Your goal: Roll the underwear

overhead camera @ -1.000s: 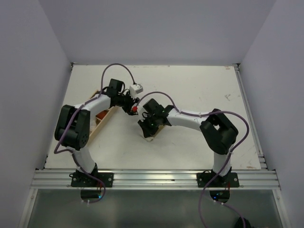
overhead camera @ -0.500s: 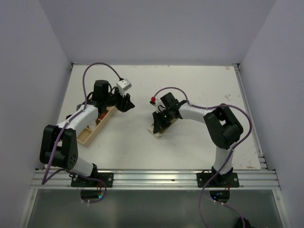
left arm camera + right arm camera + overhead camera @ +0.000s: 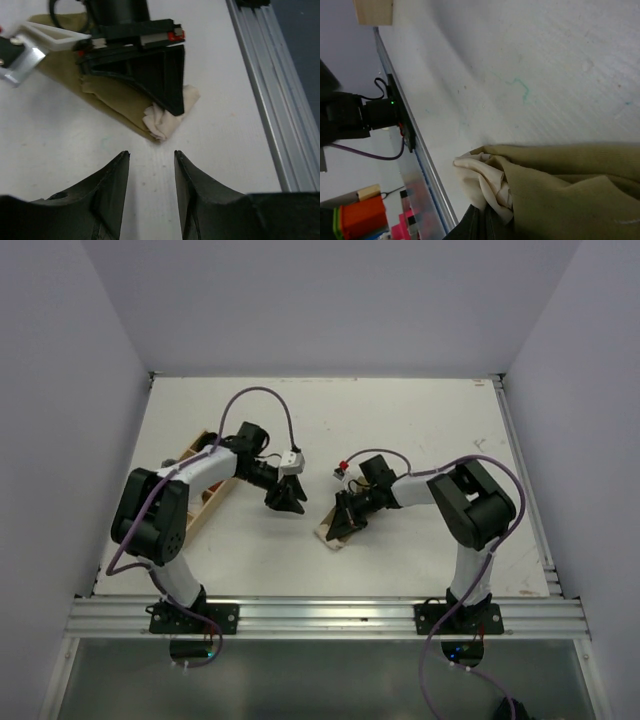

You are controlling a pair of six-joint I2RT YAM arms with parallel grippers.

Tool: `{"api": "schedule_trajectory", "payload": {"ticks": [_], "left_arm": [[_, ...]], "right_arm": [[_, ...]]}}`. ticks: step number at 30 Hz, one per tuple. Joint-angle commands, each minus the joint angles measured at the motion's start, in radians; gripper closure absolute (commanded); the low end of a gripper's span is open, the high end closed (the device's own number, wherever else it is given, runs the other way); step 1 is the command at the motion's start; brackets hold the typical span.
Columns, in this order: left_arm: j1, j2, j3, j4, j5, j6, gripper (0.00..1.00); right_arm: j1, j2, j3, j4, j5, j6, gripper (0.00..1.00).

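The underwear (image 3: pixel 112 97) lies on the white table as an olive-khaki bundle with a cream corner (image 3: pixel 162 120) sticking out. In the top view the underwear (image 3: pixel 333 531) shows just below the right gripper (image 3: pixel 347 514). In the right wrist view my right gripper (image 3: pixel 485 217) is shut on the cream fold of the underwear (image 3: pixel 570 190). My left gripper (image 3: pixel 150 153) is open with nothing between its fingers and hovers low over the table, a short way from the cream corner. From above, the left gripper (image 3: pixel 285 502) sits to the left of the cloth.
A wooden tray (image 3: pixel 203 502) with something orange-red in it lies at the left under the left arm. An aluminium rail (image 3: pixel 260 75) runs along the table's near edge, close to the cloth. Purple cables loop above both arms.
My left gripper has swung from over the wooden tray to beside the underwear, its jaws a little narrower. The right gripper has shifted slightly toward the near edge, still holding the cloth.
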Motion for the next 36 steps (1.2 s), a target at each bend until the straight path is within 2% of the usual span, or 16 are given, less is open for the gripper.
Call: {"api": "schedule_trajectory", "payload": {"ticks": [1,2,10,14,16,24,29,36], "left_arm": [[-0.061,0.038,0.032,-0.281,0.088,0.286,0.55],[-0.066,0.038,0.031,-0.288,0.111,0.304,0.55],[-0.146,0.052,0.020,-0.240,0.104,0.310,0.55],[-0.185,0.093,0.034,-0.226,0.083,0.316,0.55],[-0.205,0.126,0.055,-0.233,0.081,0.338,0.55],[-0.242,0.241,0.115,-0.270,0.084,0.428,0.59],[-0.259,0.291,0.147,-0.307,0.083,0.462,0.63],[-0.294,0.373,0.207,-0.379,0.073,0.500,0.79]], "right_arm": [[0.003,-0.020,-0.050,0.173,-0.089,0.120,1.00],[0.003,-0.023,-0.084,0.259,-0.101,0.151,1.00],[0.003,-0.009,-0.211,0.561,-0.164,0.377,1.00],[0.003,0.019,-0.263,0.811,-0.178,0.518,1.00],[0.003,0.026,-0.276,0.859,-0.180,0.556,1.00],[0.003,0.026,-0.288,0.870,-0.167,0.555,1.00],[0.003,0.025,-0.319,0.821,-0.143,0.506,1.00],[0.003,0.002,-0.337,0.796,-0.104,0.484,0.98]]}}
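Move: The underwear's cream end lies about 6 cm back, 6 cm to the right and 10 cm below the left gripper, pinched in the right fingers, so it is at the right hand's fingertips, perhaps 1 cm under its hand point. The olive body's middle is roughly 1 cm ahead and 10 cm right of the left gripper, at the same depth. The wooden tray stands some 25 cm to its left and 5 cm farther out. Bring the left gripper back about 9 cm, right and down to the cream end beside the right fingertips, turning it some 25 degrees clockwise, and narrow its half-open fingers around the cream cloth as it arrives. Meanwhile keep the right fingers shut on the cream end and draw it back about 3 cm, tipping those fingers up towards level while lifting slightly, then easing partway down again. ##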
